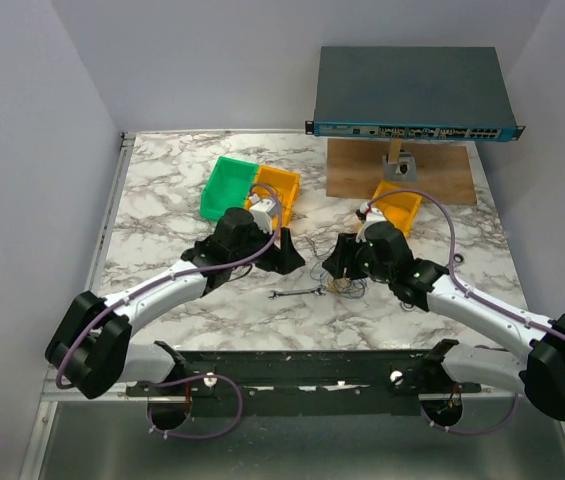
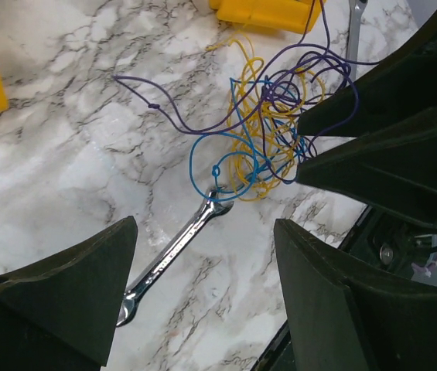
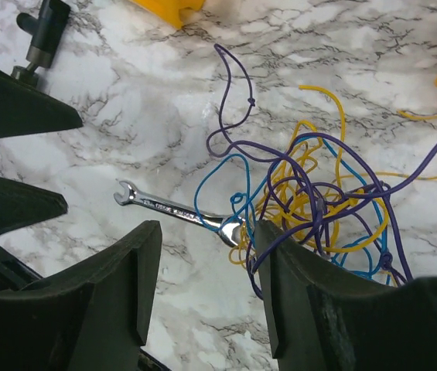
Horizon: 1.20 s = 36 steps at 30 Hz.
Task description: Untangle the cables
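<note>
The cables (image 1: 348, 287) are a loose tangle of thin purple, blue and yellow wires lying on the marble table between my two grippers. The tangle fills the upper middle of the left wrist view (image 2: 272, 131) and the right of the right wrist view (image 3: 319, 201). My left gripper (image 2: 205, 228) is open and empty, just short of the tangle (image 1: 292, 262). My right gripper (image 3: 209, 232) is open at the tangle's near edge (image 1: 337, 270). Its right finger (image 3: 280, 255) touches purple and blue strands. Nothing is clamped.
A silver wrench (image 1: 297, 293) lies with one end in a blue loop (image 2: 175, 251) (image 3: 175, 210). A green bin (image 1: 229, 185) and yellow bins (image 1: 277, 187) (image 1: 399, 205) stand behind. A network switch (image 1: 412, 95) sits on a wooden board (image 1: 442, 175). The table's front edge (image 2: 319, 309) is close.
</note>
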### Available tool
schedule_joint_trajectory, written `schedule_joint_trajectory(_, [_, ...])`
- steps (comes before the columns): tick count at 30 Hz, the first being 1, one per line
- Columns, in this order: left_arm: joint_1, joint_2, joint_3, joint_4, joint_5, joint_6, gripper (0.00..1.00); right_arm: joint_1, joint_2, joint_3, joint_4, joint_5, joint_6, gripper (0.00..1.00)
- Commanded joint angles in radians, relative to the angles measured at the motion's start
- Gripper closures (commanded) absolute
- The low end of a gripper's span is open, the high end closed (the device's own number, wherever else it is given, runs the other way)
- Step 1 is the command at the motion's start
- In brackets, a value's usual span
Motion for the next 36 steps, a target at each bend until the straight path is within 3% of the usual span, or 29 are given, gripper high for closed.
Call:
schedule_joint_trajectory(1, [-0.056, 0.090, 0.041, 0.112, -0.013, -0.002, 0.28, 0.002, -0.015, -0.025, -0.063, 0.076, 0.019, 0.50])
schedule_joint_trajectory(8, [-0.120, 0.221, 0.074, 0.191, -0.004, -0.013, 0.30, 0.003, -0.014, -0.025, -0.067, 0.101, 0.041, 0.87])
schedule_joint_trajectory(12, [-0.143, 0.245, 0.038, 0.268, 0.006, -0.035, 0.30, 0.003, -0.014, -0.017, -0.071, 0.097, 0.040, 0.99])
schedule_joint_trajectory(32, [-0.201, 0.397, 0.059, 0.346, 0.000, -0.072, 0.35, 0.003, -0.090, 0.114, -0.143, -0.075, 0.117, 0.99])
schedule_joint_trajectory(33, [-0.201, 0.404, 0.059, 0.354, -0.001, -0.078, 0.38, 0.002, -0.090, 0.125, -0.151, -0.083, 0.119, 0.99])
schedule_joint_trajectory(34, [-0.201, 0.406, 0.059, 0.366, -0.002, -0.082, 0.47, 0.003, -0.093, 0.141, -0.157, -0.090, 0.123, 0.99])
schedule_joint_trajectory(36, [-0.201, 0.410, 0.060, 0.372, -0.011, -0.085, 0.76, 0.003, -0.100, 0.169, -0.168, -0.100, 0.129, 1.00])
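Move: From the right hand, a purple strand of the tangle lies at its fingertips, about 2 cm to the right and 2 cm lower; the cable tangle's middle is some 2 cm to the right, level ahead, 8 cm below. The orange bin stands about 18 cm ahead and 14 cm right of that hand. For the left hand the tangle is roughly 11 cm right, 2 cm back and 10 cm down; the wrench lies 1 cm right, 3 cm back and 12 cm below it. The right hand eases about 2 cm right and down while shutting its open fingers on the purple strand beside the tangle, then, keeping the pinch, lifts about 6 cm and drifts a couple of centimetres left. Meanwhile the left hand travels about 8 cm right and nearly as far down, drawing back slightly and turning some 10 degrees clockwise, with its open fingers heading in beneath the right hand to the tangle's left side by the blue loop, where they begin to close. ##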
